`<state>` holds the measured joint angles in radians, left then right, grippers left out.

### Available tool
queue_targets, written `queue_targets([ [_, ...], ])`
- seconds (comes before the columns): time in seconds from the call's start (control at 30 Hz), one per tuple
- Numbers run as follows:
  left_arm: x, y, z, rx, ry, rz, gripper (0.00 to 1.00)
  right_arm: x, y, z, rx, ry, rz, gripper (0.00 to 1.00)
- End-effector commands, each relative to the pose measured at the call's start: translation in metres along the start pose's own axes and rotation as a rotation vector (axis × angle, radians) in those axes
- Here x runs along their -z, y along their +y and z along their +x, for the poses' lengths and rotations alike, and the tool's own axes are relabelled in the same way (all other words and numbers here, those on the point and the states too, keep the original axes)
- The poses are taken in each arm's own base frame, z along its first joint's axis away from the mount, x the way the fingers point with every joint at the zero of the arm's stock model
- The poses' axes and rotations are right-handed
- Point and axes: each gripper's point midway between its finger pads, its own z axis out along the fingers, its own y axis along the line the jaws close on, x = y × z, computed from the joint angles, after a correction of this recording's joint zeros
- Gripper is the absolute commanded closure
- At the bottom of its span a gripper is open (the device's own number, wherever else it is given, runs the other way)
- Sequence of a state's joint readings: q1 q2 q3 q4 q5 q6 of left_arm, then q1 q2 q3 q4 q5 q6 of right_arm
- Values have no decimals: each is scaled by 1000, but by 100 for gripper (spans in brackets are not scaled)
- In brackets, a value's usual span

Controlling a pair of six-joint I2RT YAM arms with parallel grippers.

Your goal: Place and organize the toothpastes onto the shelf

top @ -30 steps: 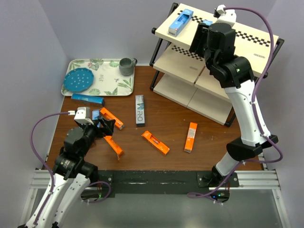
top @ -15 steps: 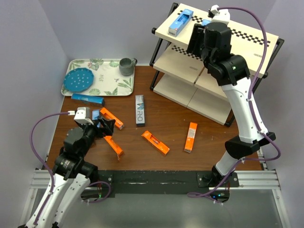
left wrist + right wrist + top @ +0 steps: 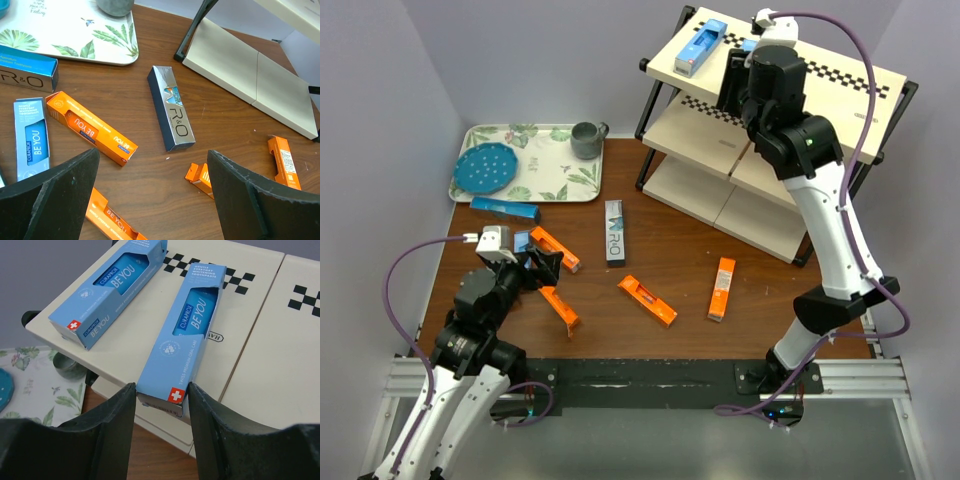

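On the top board of the shelf (image 3: 820, 75) lie two light blue toothpastes. My right gripper (image 3: 161, 390) is shut on the lower end of the right one (image 3: 192, 325), a finger against each side; the other (image 3: 112, 287) lies free to its left. From above, this gripper (image 3: 735, 75) sits over the shelf's top tier. My left gripper (image 3: 152, 175) hovers open over the table with nothing between its fingers. Below it lie a grey toothpaste (image 3: 171, 107), orange ones (image 3: 92, 127) (image 3: 200, 175) (image 3: 284, 161) and a light blue one (image 3: 31, 137).
A leaf-patterned tray (image 3: 550, 170) at the back left carries a blue plate (image 3: 485, 168) and a grey cup (image 3: 586, 139). A darker blue box (image 3: 505, 208) lies just in front of the tray. The shelf's lower boards (image 3: 250, 75) stand at the table's right.
The right gripper's fingers have closed in against the light blue toothpaste, and its wrist has shifted slightly to the left over the shelf. The left arm has not moved.
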<state>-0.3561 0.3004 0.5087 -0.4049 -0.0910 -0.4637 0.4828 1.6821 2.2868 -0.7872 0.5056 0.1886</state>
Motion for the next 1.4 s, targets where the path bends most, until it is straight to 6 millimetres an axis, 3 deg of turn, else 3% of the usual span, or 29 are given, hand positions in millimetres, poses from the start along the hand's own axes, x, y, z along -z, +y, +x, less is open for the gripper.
queue_targets([
  [0.0,0,-7,-9,6,-36,33,6,-5,-4,-10,-4,-46,18,53],
  [0.57,2,-6,-10,10,-47,28,6,-16,-2,-14,-93,-77,57,55],
  [0.77,1,-5,-11,10,-47,23,6,4,-1,-30,-121,-106,0,41],
  [0.87,-1,-3,-9,13,-40,8,6,20,3,-32,-125,-108,-65,30],
  [0.93,-2,1,-7,21,-32,-14,6,40,5,-41,-139,-132,-136,25],
  [1.0,-6,9,-3,43,-17,-70,5,43,9,-27,-126,-112,-178,20],
  [1.03,-8,13,0,49,-5,-91,5,62,8,-32,-135,-129,-224,17],
  [1.07,-12,18,4,53,13,-125,5,58,10,-15,-123,-99,-234,14],
  [1.13,-15,23,11,70,42,-158,5,79,9,-12,-128,-110,-289,11],
  [1.17,-20,29,16,69,68,-193,6,77,11,7,-118,-75,-305,9],
  [1.23,-23,35,22,75,98,-236,6,91,8,17,-113,-67,-338,8],
  [1.27,-26,42,29,76,126,-282,7,89,11,41,-95,-15,-360,7],
  [1.33,-29,49,35,77,155,-330,7,95,10,60,-92,16,-383,7],
  [1.37,-31,57,42,77,185,-374,8,99,11,80,-88,52,-408,7],
])
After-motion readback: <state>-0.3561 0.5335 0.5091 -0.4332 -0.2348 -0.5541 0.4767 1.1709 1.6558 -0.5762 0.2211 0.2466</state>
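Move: The blue toothpaste, its near end still pinched in the right fingers on the top shelf, has its middle about 7 cm ahead of the right hand and 2 cm right, level in height. The first blue toothpaste lies some 10 cm ahead, 7 cm left. The left hand's upper orange toothpaste is about 9 cm ahead, 4 cm left and 18 cm below it; the grey toothpaste is about 13 cm ahead, 11 cm right, equally low. Still pinching the blue toothpaste's near end, the right fingers push it about 1.5 cm forward onto the top shelf, then open wide and let go; the hand draws back some 12 cm past the shelf's front, turning about 15 degrees counter-clockwise and dipping slightly at the last. Late on, the open left hand drops about 5 cm, with a little forward and left, towards the orange toothpastes, fingers tipping down. ##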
